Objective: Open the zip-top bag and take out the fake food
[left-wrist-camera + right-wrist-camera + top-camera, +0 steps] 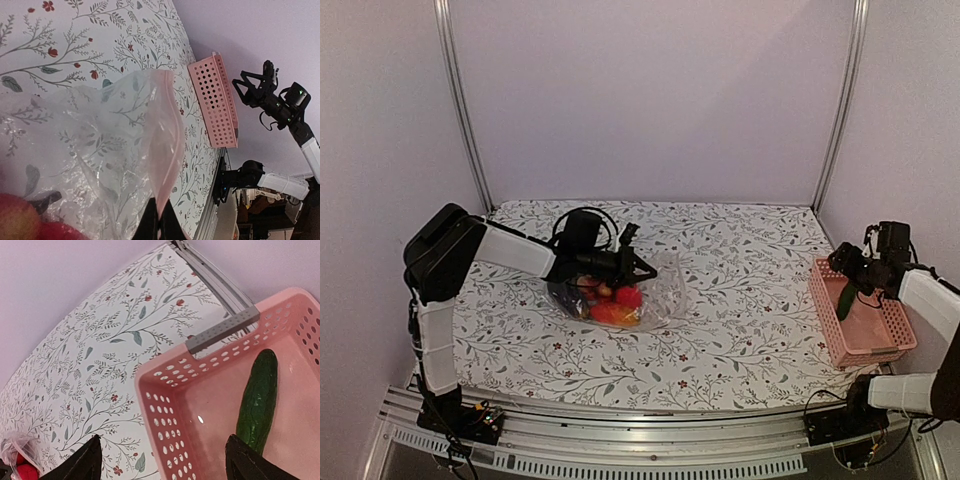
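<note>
The clear zip-top bag [660, 288] lies on the floral table, left of centre, with fake food [618, 302] in red and orange showing through it. My left gripper [642, 268] is shut on the bag's pink-tinted upper edge [162, 165], and its fingertips [159, 222] pinch the film. A red piece [20, 220] sits low in the bag. My right gripper [163, 440] is open above the pink basket [165, 420]. A dark green cucumber [257, 400] lies inside the basket, its near end behind my right finger.
The pink mesh basket [880, 345] stands at the table's right edge, partly over it. Metal frame posts [465, 110] rise at the back corners, with plain walls behind. A rail [620, 440] runs along the near edge.
</note>
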You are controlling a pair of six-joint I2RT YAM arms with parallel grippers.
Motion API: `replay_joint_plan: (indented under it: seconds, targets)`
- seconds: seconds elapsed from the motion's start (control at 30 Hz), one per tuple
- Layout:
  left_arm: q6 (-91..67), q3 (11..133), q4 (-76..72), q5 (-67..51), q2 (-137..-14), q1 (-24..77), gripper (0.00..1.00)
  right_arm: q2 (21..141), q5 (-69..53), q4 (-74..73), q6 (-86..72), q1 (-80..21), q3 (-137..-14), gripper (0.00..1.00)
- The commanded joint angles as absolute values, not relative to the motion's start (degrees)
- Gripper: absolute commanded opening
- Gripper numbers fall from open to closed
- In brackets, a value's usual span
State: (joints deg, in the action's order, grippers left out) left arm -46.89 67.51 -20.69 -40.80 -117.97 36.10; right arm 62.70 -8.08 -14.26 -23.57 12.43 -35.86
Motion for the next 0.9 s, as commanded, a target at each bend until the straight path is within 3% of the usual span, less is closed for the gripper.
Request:
replay_joint_plan:
  seconds: [0.0, 0.27, 0.47, 0.63, 0.87]
  targets:
    - [-44.89, 66.88, -19.09, -39.68, -115.28, 35.42, 0.00, 59.74, -19.00, -9.71, -17.32, 10.78, -37.31, 0.84]
    - [-43.72, 66.15, -17.91, -39.04, -112.34, 36.09, 0.00, 63.56, -27.72, 1.14, -17.91, -7.52, -39.90, 0.74]
    - [-41.62, 65.21, -17.27, -38.86, -109.49, 37.38, 0.00, 75.17, -29.51, 7.98, -19.83, -20.51, -43.24, 0.67]
    - [-42.09, 62.85, -19.10, -39.17, -107.98, 37.63, 0.00, 84.83, -30.85, 14.87, -21.89, -28.73, -46.00, 0.56]
    - [-42.93, 60.28, -22.13, -39.98, -106.30, 37.67, 0.00, 97.81, -30.58, 18.45, -22.08, -36.29, -53.68, 0.46]
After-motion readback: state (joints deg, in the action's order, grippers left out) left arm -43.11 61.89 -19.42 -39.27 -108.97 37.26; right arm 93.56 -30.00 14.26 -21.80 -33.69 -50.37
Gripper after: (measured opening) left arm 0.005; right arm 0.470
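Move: The red fake fruit just inside the zip-top bag's mouth lies about 50 cm to the right hand's left, some 2 cm back and 10 cm below it. The orange fake food is about 4 cm farther left and 5 cm nearer the base than that fruit. The cucumber lies in the basket about 6 cm right of the hand, 4 cm back and 12 cm below. From the left hand, already pinching the bag's rim, the red fruit is some 6 cm left, 4 cm back and 6 cm below. Swing the empty right gripper about 37 cm left, from over the basket to just short of the bag's mouth, arching up some 7 cm, then sinking most of that again. Turn it some 65 degrees counter-clockwise on the way and bring its wide-open fingers to about half open. Keep the rim pinched in the left gripper; raise it about 4 cm, then ease it back towards the base and slightly down. ##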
